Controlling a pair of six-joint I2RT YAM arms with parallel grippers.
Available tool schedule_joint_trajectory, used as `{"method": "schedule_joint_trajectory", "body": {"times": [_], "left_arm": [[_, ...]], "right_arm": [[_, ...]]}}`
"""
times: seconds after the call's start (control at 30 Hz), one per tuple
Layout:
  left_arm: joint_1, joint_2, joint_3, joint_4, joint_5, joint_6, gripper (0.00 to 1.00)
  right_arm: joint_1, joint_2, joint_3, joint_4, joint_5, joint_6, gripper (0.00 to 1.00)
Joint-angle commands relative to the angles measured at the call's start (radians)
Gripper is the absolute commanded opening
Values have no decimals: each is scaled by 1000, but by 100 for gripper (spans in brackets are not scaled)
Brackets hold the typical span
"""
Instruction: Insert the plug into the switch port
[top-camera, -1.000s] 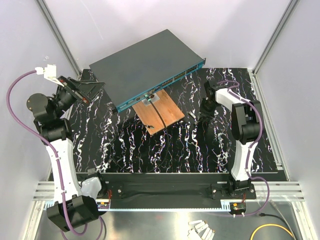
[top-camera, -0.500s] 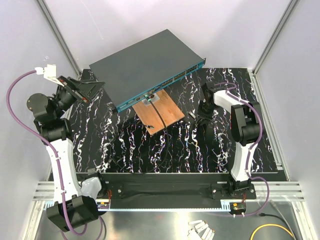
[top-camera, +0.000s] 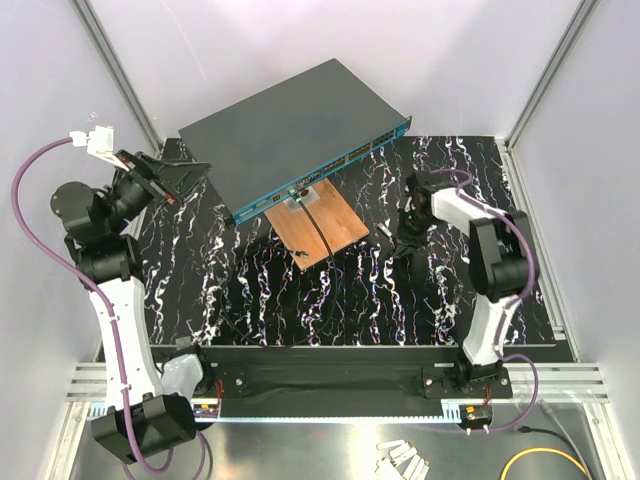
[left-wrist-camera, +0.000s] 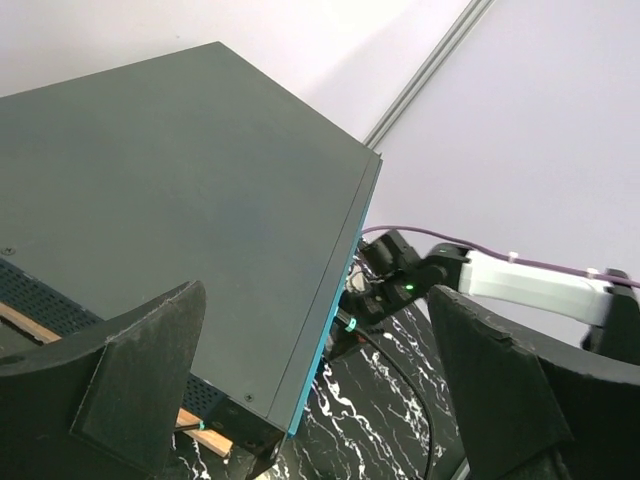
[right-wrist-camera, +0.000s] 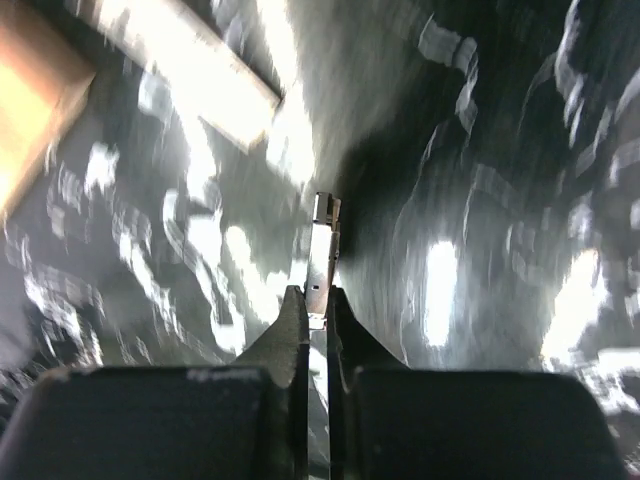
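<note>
The switch (top-camera: 295, 130) is a flat dark grey box with a teal front edge (top-camera: 340, 165) carrying ports, and it lies angled at the back. It fills about half of the left wrist view (left-wrist-camera: 180, 190). The plug (top-camera: 383, 231) is small and pale and lies on the black marbled mat right of the copper-brown board (top-camera: 318, 226). In the right wrist view the plug (right-wrist-camera: 321, 245) sticks out ahead of my right gripper (right-wrist-camera: 317, 296), whose jaws are closed on its near end. My right gripper (top-camera: 401, 242) is low over the mat. My left gripper (top-camera: 190, 178) is open and empty at the switch's left corner, also in its own view (left-wrist-camera: 320, 400).
A black cable (top-camera: 322, 235) runs across the copper-brown board up to the switch's front. In the left wrist view a cable with a teal band (left-wrist-camera: 350, 324) sits at the switch's front edge. White walls and metal frame posts (top-camera: 120, 85) close in the mat.
My right arm has swung its elbow outward and brought the gripper slightly nearer, onto the plug. The plug, switch and left gripper have stayed in place.
</note>
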Motion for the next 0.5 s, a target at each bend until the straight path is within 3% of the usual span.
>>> {"method": "schedule_joint_trajectory", "body": {"times": [0.0,0.2,0.33,0.47], "left_arm": [[-30,-5,87,-50,2,97,99],[-130,18,125,-50,52,145,99],[-206,35,170,-6,92,163,99],[-335,56,231,-116,92,304,99]], "right_arm": [[7,-268,-53,-23,-106,-184,0],[7,-549,-16,-125,-429,-423,0],[9,-600,132,-228,-612,-498,0],[30,-594,254,-329,-761,-555,0]]}}
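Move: The switch port, by the cable's end on the raised switch front, lies roughly 6 cm ahead of my right hand, 24 cm to its left and 17 cm above; that hand already pinches a small metal plug at table level. A loose plug lies about 5 cm ahead of my right hand and 4 cm to its left, the wooden board's middle 6 cm ahead and 21 cm left, both about 1 cm below. From my left hand the port is 11 cm ahead, 14 cm right and 24 cm down. I keep the plug pinched and sweep my right hand fast up from the table, nearly 28 cm, drawing it back and left about 6 or 7 cm each. On the way my wrist swings the fingers some 60 degrees, from straight down to pointing mostly left. My open left hand slides right over the switch towards the plug, easing slightly back and up and turning clockwise. ##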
